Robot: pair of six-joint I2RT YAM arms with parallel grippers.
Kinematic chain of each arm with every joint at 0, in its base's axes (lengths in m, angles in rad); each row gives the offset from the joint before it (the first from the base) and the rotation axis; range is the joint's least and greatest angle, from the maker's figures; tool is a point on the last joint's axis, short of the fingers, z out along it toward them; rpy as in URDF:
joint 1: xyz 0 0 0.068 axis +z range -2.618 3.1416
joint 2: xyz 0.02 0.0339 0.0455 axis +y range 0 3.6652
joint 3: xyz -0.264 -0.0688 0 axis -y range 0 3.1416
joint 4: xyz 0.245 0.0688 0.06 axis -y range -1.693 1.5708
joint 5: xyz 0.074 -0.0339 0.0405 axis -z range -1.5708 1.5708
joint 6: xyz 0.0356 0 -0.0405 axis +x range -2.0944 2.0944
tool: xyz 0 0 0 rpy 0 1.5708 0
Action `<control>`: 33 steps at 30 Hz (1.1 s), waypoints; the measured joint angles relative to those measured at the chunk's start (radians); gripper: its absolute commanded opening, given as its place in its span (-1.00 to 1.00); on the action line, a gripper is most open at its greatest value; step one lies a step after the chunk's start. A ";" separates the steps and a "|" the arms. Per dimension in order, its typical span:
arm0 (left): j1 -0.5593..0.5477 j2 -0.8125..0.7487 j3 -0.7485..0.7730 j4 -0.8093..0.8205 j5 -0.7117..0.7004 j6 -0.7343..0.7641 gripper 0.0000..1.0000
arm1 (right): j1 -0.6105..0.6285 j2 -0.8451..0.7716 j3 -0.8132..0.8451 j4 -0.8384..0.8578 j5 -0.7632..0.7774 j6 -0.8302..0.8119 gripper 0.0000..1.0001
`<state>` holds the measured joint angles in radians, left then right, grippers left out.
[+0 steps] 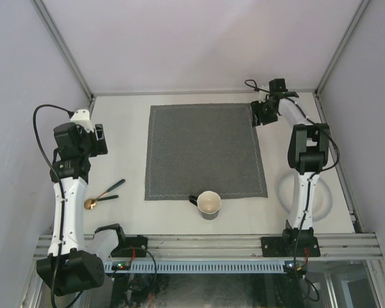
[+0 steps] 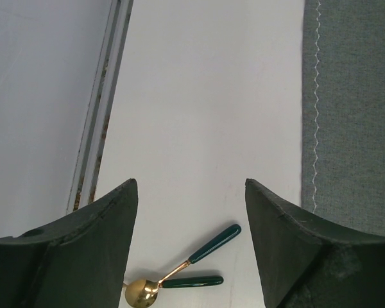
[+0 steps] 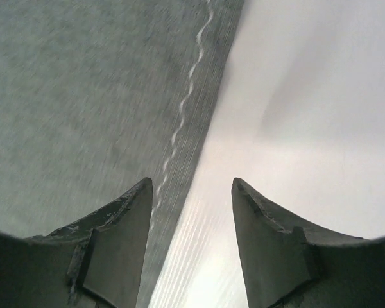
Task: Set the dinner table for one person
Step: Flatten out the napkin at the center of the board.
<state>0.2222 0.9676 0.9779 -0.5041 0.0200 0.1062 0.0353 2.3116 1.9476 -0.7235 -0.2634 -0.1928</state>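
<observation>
The dinner table [image 1: 119,212] is a plain off-white top with a square grey stitched mat [image 1: 205,151] in its middle. A dark mug [image 1: 208,205] with a pale inside stands at the mat's near edge. A gold spoon [image 1: 101,196] with a green handle lies left of the mat, crossing a second green-handled utensil [image 2: 194,282]. My left gripper [image 1: 97,140] hangs open above the bare table, beyond the spoon [image 2: 183,266]. Over the mat's far right corner my right gripper [image 1: 260,113] is open, empty, straddling the mat's stitched edge [image 3: 179,128].
A white plate [image 1: 326,199] lies at the right, partly under the right arm. Aluminium rails [image 2: 99,109] edge the table, with grey walls close on both sides and behind. Both arm bases stand on the near rail.
</observation>
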 measured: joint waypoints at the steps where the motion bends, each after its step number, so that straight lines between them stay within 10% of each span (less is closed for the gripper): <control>1: 0.000 -0.001 0.000 0.000 0.005 0.000 0.44 | 0.003 -0.048 -0.040 -0.009 0.004 -0.006 0.06; 11: 0.000 -0.006 0.000 0.009 0.040 -0.006 0.44 | 0.114 -0.478 -0.354 -0.103 0.027 -0.102 0.05; 33: 0.000 0.027 0.000 0.024 0.044 -0.053 0.42 | 0.193 -0.667 -0.774 -0.196 -0.004 -0.164 0.00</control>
<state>0.2222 0.9947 0.9779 -0.4797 0.0639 0.0532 0.2287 1.6444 1.1732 -0.9199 -0.2676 -0.3569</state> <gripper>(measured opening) 0.712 0.502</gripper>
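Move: Just beyond the right hand's reach of nothing else, the napkin's near right corner lies some 35 cm back and about 2 cm to its right, roughly 3 cm below. The plate stands about 36 cm back and 18 cm to the right of this hand, the mug about 41 cm back and 25 cm to its left. From the left hand, the same corner is about 71 cm to the right, 14 cm back and some 22 cm lower. Sweeping back about 25 cm along the napkin's right side towards its near right corner, the right hand first rises some 9 cm clear of the cloth and drifts left about 4 cm, then sinks most of the way down again. The wrist turns about 20 degrees counter-clockwise and tips the half-open fingers more steeply down; they touch nothing at the end. ##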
